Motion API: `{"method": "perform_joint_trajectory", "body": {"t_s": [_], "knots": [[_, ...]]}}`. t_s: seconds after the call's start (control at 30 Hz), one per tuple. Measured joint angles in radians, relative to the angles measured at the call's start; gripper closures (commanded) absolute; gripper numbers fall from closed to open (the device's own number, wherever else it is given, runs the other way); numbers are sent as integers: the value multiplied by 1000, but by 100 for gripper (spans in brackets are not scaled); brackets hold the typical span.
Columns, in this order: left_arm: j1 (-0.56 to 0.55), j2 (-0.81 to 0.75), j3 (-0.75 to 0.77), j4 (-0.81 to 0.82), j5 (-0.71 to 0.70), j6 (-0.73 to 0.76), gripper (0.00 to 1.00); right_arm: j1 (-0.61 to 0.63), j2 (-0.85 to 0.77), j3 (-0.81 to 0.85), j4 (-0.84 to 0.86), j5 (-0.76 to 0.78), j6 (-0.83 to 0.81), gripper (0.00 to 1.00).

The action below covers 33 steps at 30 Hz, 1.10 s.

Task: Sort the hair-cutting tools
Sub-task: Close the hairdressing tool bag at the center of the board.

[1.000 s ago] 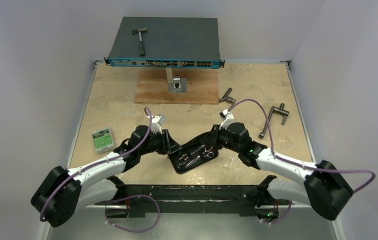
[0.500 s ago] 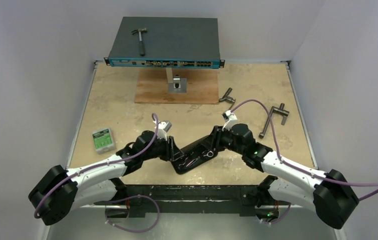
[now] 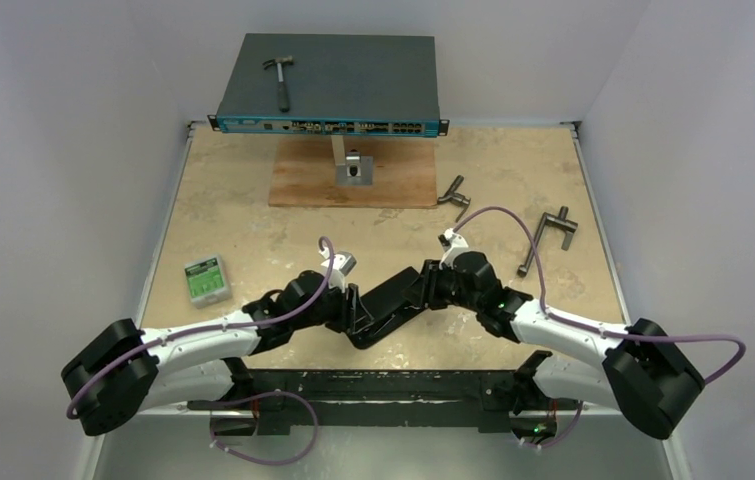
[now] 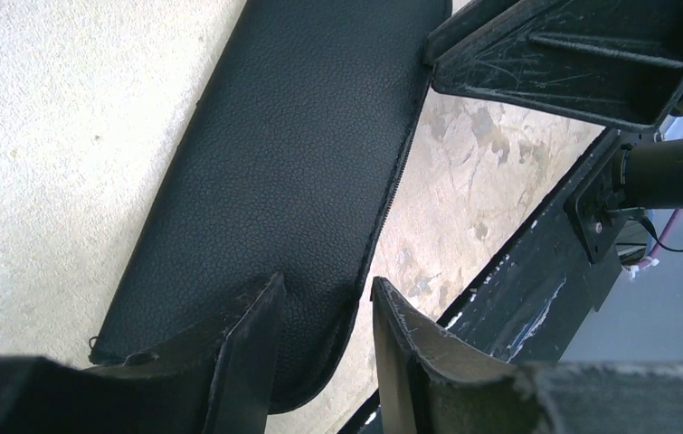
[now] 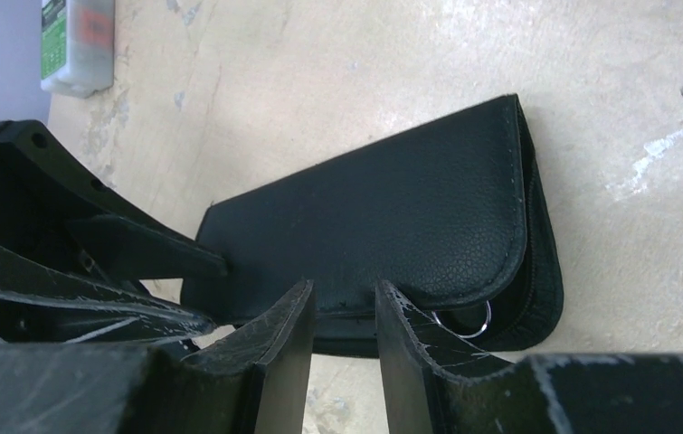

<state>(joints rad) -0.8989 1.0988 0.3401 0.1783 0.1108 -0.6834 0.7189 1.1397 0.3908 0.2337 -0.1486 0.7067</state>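
Note:
A black leather case (image 3: 390, 300) lies folded shut near the table's front edge, between both grippers. It takes up the middle of the left wrist view (image 4: 292, 163) and the right wrist view (image 5: 383, 217). A silver scissor ring (image 5: 464, 323) peeks out under the flap at the case's rounded end. The comb and hair clip are hidden. My left gripper (image 4: 326, 280) stands open over the case's rounded corner (image 3: 351, 308), one finger over the flap and the other past its edge. My right gripper (image 5: 344, 286) is open just short of the case's long edge (image 3: 421, 290), holding nothing.
A hammer (image 3: 279, 80) lies on the network switch (image 3: 333, 90) at the back, above a wooden board (image 3: 353, 178). Two grey T-handled tools (image 3: 456, 192) (image 3: 548, 238) lie at the right. A green box (image 3: 205, 280) sits at the left. The black front rail (image 4: 536, 271) runs close by the case.
The case lay open with the scissors showing; its flap now lies folded over them. Both grippers have moved in towards the case, and the right jaws have come apart.

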Motion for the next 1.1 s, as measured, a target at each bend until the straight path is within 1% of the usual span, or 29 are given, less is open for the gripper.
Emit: {"method": "perform_joint_trajectory", "body": {"t_s": [0.13, 0.2, 0.4, 0.57, 0.7, 0.83, 1.0, 1.1], "knots": [[-7, 3, 10, -13, -4, 1, 59, 0, -23, -35, 7, 1, 1, 69], [-8, 13, 16, -16, -4, 5, 59, 0, -31, -39, 6, 4, 0, 67], [-8, 14, 23, -26, -16, 7, 56, 0, -91, -39, -15, 6, 6, 55], [-8, -29, 23, -74, -48, 6, 51, 0, -186, -12, -89, 24, 9, 44], [-8, -84, 29, -129, -83, 3, 45, 0, -237, 4, -108, 30, 20, 38], [-8, -169, 45, -194, -145, -11, 40, 0, -252, -1, -121, 34, 50, 37], [-8, -284, 49, -264, -238, -34, 37, 0, -242, -39, -121, 32, 87, 37], [-7, -320, 49, -291, -286, -43, 37, 0, -202, -44, -111, 26, 98, 37]]}}
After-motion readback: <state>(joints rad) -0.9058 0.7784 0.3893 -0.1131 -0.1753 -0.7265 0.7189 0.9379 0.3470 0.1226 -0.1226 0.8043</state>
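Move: The hair-tool bag lies folded shut on a slant between the hands, its middle some 7 cm right of the left fingers and 2 cm ahead, about 1 cm lower; from the right fingers it is roughly 5 cm left, 4 cm back and 3 cm below. The battery box stands about 30 cm left of the left hand and 8 cm ahead, and the small metal fitting about 19 cm ahead of the right hand and 8 cm to its right. Let the folded lid go: keep the left gripper on the lid's left end for about half the time, then lift it some 5 cm while swinging it left and a little forward, turning about 15 degrees counter-clockwise and opening the fingers wider. Let the right gripper settle slightly, raise it off the near edge about 5 cm as its fingers open wide, then sink it again some 3 cm, easing back and right. ##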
